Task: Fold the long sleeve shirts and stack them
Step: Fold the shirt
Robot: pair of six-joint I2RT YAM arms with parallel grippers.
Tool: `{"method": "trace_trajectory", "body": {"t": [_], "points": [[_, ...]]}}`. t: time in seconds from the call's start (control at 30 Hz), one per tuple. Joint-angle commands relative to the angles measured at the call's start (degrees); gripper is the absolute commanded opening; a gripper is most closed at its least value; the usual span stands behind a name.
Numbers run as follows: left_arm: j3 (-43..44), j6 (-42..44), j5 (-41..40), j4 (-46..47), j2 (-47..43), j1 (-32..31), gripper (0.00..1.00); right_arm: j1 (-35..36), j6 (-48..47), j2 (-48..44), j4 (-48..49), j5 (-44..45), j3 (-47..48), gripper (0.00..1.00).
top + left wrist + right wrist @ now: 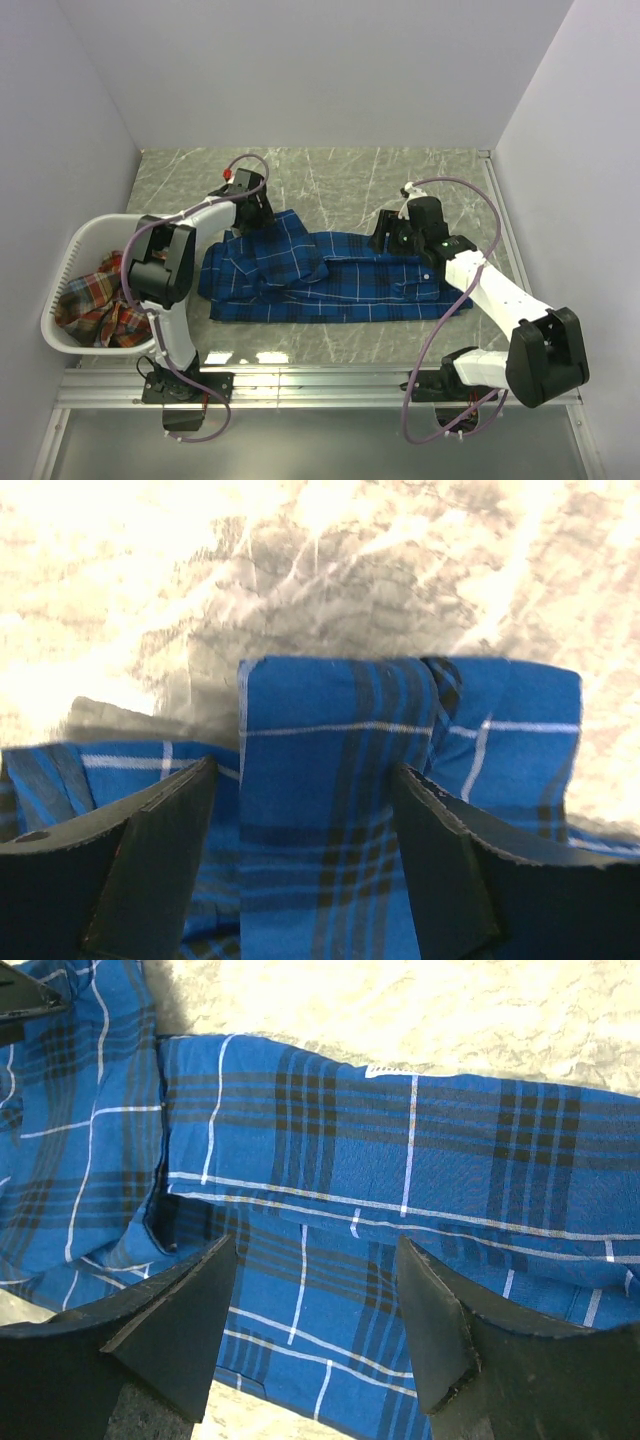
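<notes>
A royal blue plaid long sleeve shirt [320,278] lies spread across the middle of the table. My left gripper [252,214] is over its far left corner. In the left wrist view that gripper [305,770] stands open, with a flat folded band of the blue shirt [330,780] lying between its fingers. My right gripper [388,240] hovers at the shirt's far right part. In the right wrist view it [318,1245] is open above the blue cloth [400,1160], close to a hem edge, holding nothing. A red-orange plaid shirt [95,300] lies bunched in the basket.
A white plastic laundry basket [72,245] stands at the left edge of the table, beside the left arm. Grey marble tabletop [330,175] shows behind the shirt. White walls close in the left, back and right sides.
</notes>
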Motion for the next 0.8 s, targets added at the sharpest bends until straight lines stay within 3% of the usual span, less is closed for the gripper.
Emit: {"method": "trace_trajectory", "body": {"t": [0.0, 0.27, 0.5, 0.57, 0.67, 0.7, 0.77], "points": [[3.40, 2.07, -1.57, 2.73, 1.38, 0.38, 0.75, 0.34, -0.56, -0.11, 2.29, -0.23, 2.20, 0.72], [7.19, 4.00, -0.70, 3.78, 6.12, 0.47, 0.70, 0.25, -0.64, -0.29, 2.20, -0.14, 2.02, 0.71], [7.72, 6.10, 1.24, 4.31, 7.18, 0.47, 0.48, 0.25, -0.82, 0.15, 2.20, -0.31, 2.11, 0.71], [7.28, 7.60, 2.20, 5.28, 6.22, 0.47, 0.47, 0.25, -0.82, 0.15, 2.20, -0.75, 2.37, 0.71], [6.84, 10.32, 5.18, 7.12, 4.03, 0.47, 0.32, 0.25, -1.08, 0.06, 1.59, 0.29, 2.98, 0.71], [6.75, 11.72, 6.24, 8.00, 3.14, 0.47, 0.20, 0.25, -1.08, 0.15, 0.45, 1.17, 3.33, 0.71], [6.66, 13.05, 9.58, 8.53, -0.01, 0.47, 0.06, 0.25, -0.91, -0.03, -0.52, 3.80, 4.12, 0.71]]}}
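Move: The near-left corner of the robot's work is the sleeve flap's far-left corner, about 4 cm ahead of the open left hand, 1 cm to its left and 2 cm below. The flap's far-right corner lies roughly 8 cm to that hand's right and 4 cm ahead; the under layer's edge about 7 cm left and level with it. From the right hand, the far-left corner is some 4 cm ahead, 27 cm left and 11 cm below. The left hand slides forward about 4 cm, low over the sleeve flap to its far-left corner, sinking a centimetre on the way and rising slightly at the end as it drifts about 1.5 cm right and turns some 10 degrees clockwise. Its fingers, wide open at first, start to narrow about halfway and then shut almost fully, pinching the blue cloth at the corner between the tips. ##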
